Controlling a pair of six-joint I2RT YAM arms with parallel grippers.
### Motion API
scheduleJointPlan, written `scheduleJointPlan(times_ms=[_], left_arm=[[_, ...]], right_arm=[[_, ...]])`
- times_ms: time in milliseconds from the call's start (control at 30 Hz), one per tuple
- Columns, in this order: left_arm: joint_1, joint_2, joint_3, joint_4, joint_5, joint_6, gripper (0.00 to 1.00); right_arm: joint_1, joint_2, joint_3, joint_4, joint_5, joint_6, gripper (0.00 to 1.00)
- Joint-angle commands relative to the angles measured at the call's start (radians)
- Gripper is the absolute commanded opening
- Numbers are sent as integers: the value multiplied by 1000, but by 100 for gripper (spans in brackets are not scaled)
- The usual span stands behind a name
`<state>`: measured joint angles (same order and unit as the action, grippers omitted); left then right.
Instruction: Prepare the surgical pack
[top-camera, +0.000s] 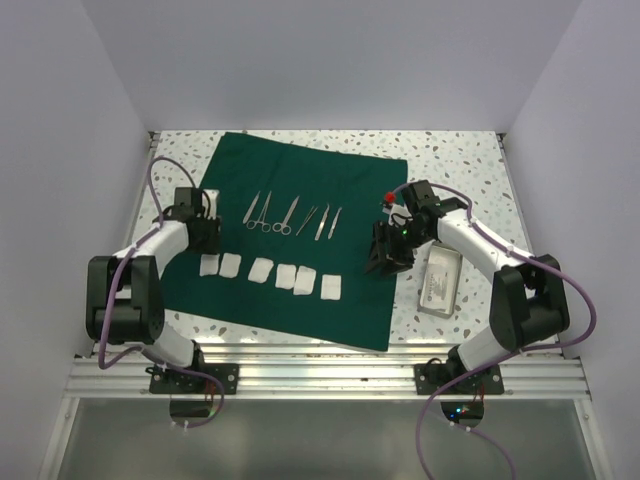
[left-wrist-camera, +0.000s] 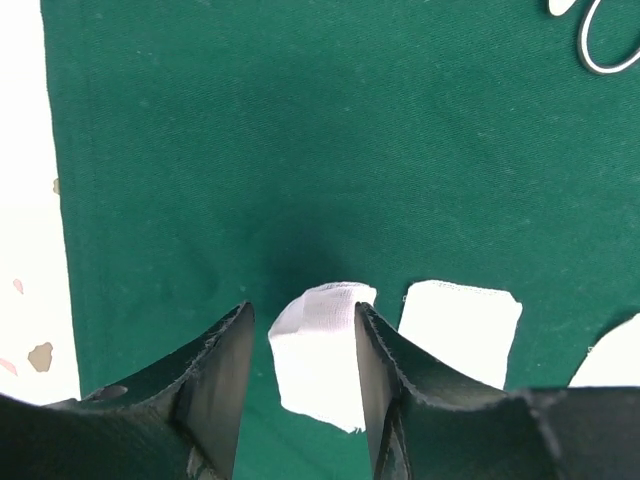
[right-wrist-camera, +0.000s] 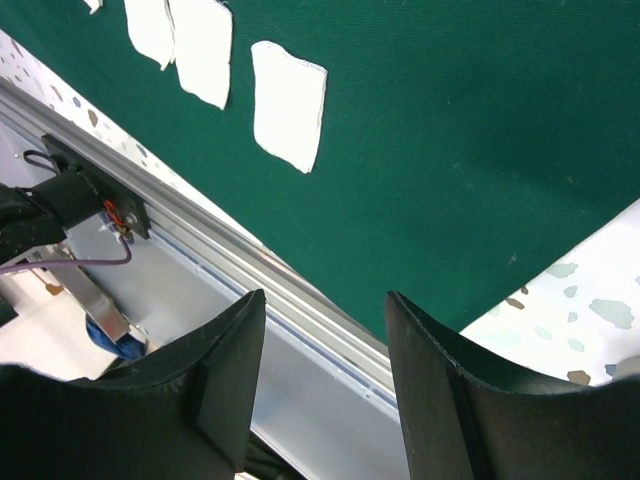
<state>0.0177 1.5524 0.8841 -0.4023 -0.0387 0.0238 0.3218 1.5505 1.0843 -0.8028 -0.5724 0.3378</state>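
Observation:
The dark green drape (top-camera: 300, 240) lies spread flat on the table. Two steel scissors (top-camera: 258, 212) and several tweezers (top-camera: 320, 222) lie in a row on its far half. A row of white gauze squares (top-camera: 286, 276) lies on its near half. My left gripper (top-camera: 207, 250) hangs over the leftmost gauze square (left-wrist-camera: 318, 350). Its open fingers (left-wrist-camera: 225, 380) straddle that square, whose far corner is curled up. My right gripper (top-camera: 382, 262) is open and empty over the drape's right edge. The shiny metal tray (top-camera: 443, 250) sits right of the drape.
The speckled table top (top-camera: 450, 160) shows around the drape. An aluminium rail (top-camera: 320, 365) runs along the near edge, also in the right wrist view (right-wrist-camera: 300, 290). White walls (top-camera: 60, 150) close in the left, back and right. Something white with print lies in the tray.

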Motion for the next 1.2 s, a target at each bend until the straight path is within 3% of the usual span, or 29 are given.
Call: scheduleJointPlan(times_ms=[0,233,400,633,967,1167], left_arm=[[7,11,-7,56,14,36,48],[7,28,-13,60,7,39,43],[7,48,-4,48,-3,38,31],[7,12,9,-1,-27,7,0],[-47,-149,42,-156,25,-217,0],[-58,-271,50,-200,203,-262,0]], right_arm=[[3,-9,3,13,-30,-22,55],[3,-4,12,14,-30,-20,55],[5,2,19,11,-29,-19,55],[3,2,22,1,-18,-25,55],[5,28,51,-9,-18,-25,55],[13,48,66,-4,-27,-22,56]])
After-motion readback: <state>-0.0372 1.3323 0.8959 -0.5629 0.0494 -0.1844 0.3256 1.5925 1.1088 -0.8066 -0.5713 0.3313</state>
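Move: The leftmost gauze pad lies just under the left hand, its middle about 2 cm back and 2 cm below, level sideways, with its raised far edge between the open fingertips. The second gauze is some 5 cm to the right of that pad and level with it. The third is roughly 12 cm right of the hand and 3 cm back; the ringed clamp lies about 13 cm right and 11 cm ahead. From the right hand the leftmost pad is about 39 cm left, 6 cm ahead and 8 cm below. The left hand sinks about 1.5 cm, nearly straight down, onto the far edge of the leftmost gauze pad while its half-open fingers close fully, pinching the thin cloth. Keeping shut, it eases back a little, then climbs some 7 cm from its low point, swinging about 4 cm right to come over the second gauze, with its left side dipping roughly 10 degrees. ##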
